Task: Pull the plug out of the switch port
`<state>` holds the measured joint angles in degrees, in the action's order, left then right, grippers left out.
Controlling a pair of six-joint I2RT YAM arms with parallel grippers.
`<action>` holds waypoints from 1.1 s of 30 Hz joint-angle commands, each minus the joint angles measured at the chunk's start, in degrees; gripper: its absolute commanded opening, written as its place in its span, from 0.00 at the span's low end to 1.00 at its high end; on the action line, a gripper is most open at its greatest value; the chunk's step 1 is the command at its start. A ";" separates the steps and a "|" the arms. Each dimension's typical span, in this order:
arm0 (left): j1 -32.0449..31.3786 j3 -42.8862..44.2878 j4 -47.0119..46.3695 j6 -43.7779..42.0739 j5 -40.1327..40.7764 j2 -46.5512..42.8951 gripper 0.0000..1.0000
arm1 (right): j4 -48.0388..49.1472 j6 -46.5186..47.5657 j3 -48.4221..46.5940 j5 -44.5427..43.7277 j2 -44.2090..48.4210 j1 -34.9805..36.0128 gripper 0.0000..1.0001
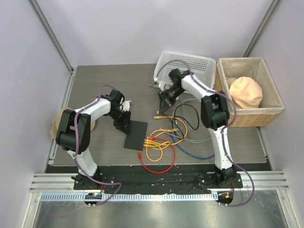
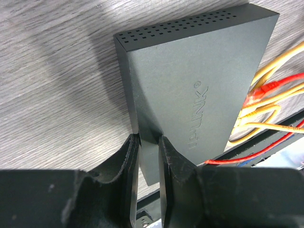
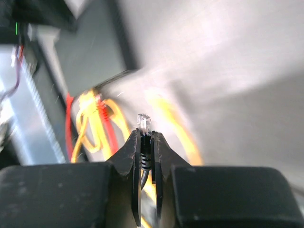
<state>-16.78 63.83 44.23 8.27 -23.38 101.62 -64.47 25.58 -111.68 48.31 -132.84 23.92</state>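
Note:
The switch [image 1: 135,134] is a flat black box lying in the middle of the table. Its top [image 2: 190,85] with the TP-LINK logo fills much of the left wrist view. My left gripper [image 2: 148,142] is shut on the switch's near edge, one finger on each face; from above, the left gripper [image 1: 122,124] sits at the box's back left corner. Red and yellow cables [image 2: 266,88] still run into the ports on its right side. My right gripper [image 3: 146,137] is shut on a clear plug [image 3: 144,124] with a black boot. That right gripper [image 1: 164,105] hangs above the table, behind and to the right of the switch.
Loose yellow, red, blue, grey and black cables [image 1: 183,130] lie right of the switch. A white mesh basket [image 1: 190,64] stands at the back, with a wicker basket [image 1: 266,118] holding a peach cloth [image 1: 246,91] beside it. A tan object [image 1: 59,124] lies at the left edge.

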 commanded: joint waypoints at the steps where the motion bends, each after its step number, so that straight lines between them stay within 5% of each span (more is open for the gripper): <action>1: -0.98 -2.66 -5.12 -2.56 6.06 3.58 0.19 | 1.71 -0.27 -14.05 -2.78 7.33 -7.65 0.01; 7: -1.07 -1.96 -5.12 -2.21 5.45 4.28 0.19 | 4.25 -2.38 -26.57 -14.36 8.02 -14.51 0.01; 15: -1.16 -0.20 -4.59 -2.21 5.09 3.76 0.19 | 6.90 -3.69 -15.36 -19.49 13.21 -18.21 0.06; 18: -1.24 1.55 -3.71 -2.30 5.18 1.31 0.18 | 7.52 -4.75 -10.16 -20.62 15.15 -17.77 0.15; 22: -1.16 3.93 -2.05 -1.07 5.45 -2.21 0.20 | 6.90 -4.66 -7.15 -22.56 16.38 -17.16 0.50; 26: -0.98 11.37 3.05 1.22 10.09 -6.16 0.54 | 6.90 -5.10 -7.06 -22.56 18.22 -16.89 0.65; 27: -0.98 12.97 4.01 1.83 13.58 -7.04 0.99 | 7.07 -5.28 -6.98 -22.82 18.84 -16.80 0.68; 33: -0.80 32.35 20.44 -1.41 20.91 -4.95 1.00 | 8.21 -6.95 -2.77 -23.97 21.91 -15.84 0.82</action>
<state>-17.87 83.92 53.74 9.45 -9.89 97.45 -58.11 20.29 -116.73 25.41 -117.30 7.20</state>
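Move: The black plug is already in the right fingers. The white basket it is carried towards has its middle about 23 cm ahead of the right hand, 14 cm right and 4 cm lower; the grey coil centres some 20 cm right and level with the hand, 6 cm lower. The switch is about 13 cm back and 14 cm left. From the left fingers, on its left edge, the switch's middle is 5 cm right and 1 cm back. Swing the right gripper, still pinching the freed plug, about 15 cm each forward, right and up towards the white basket, turning it clockwise; ease down some 6 cm and open to release the plug. Hold the left fingers still on the switch's left edge until late, then open them wide and lift away 10 cm up and 7 cm forward. ##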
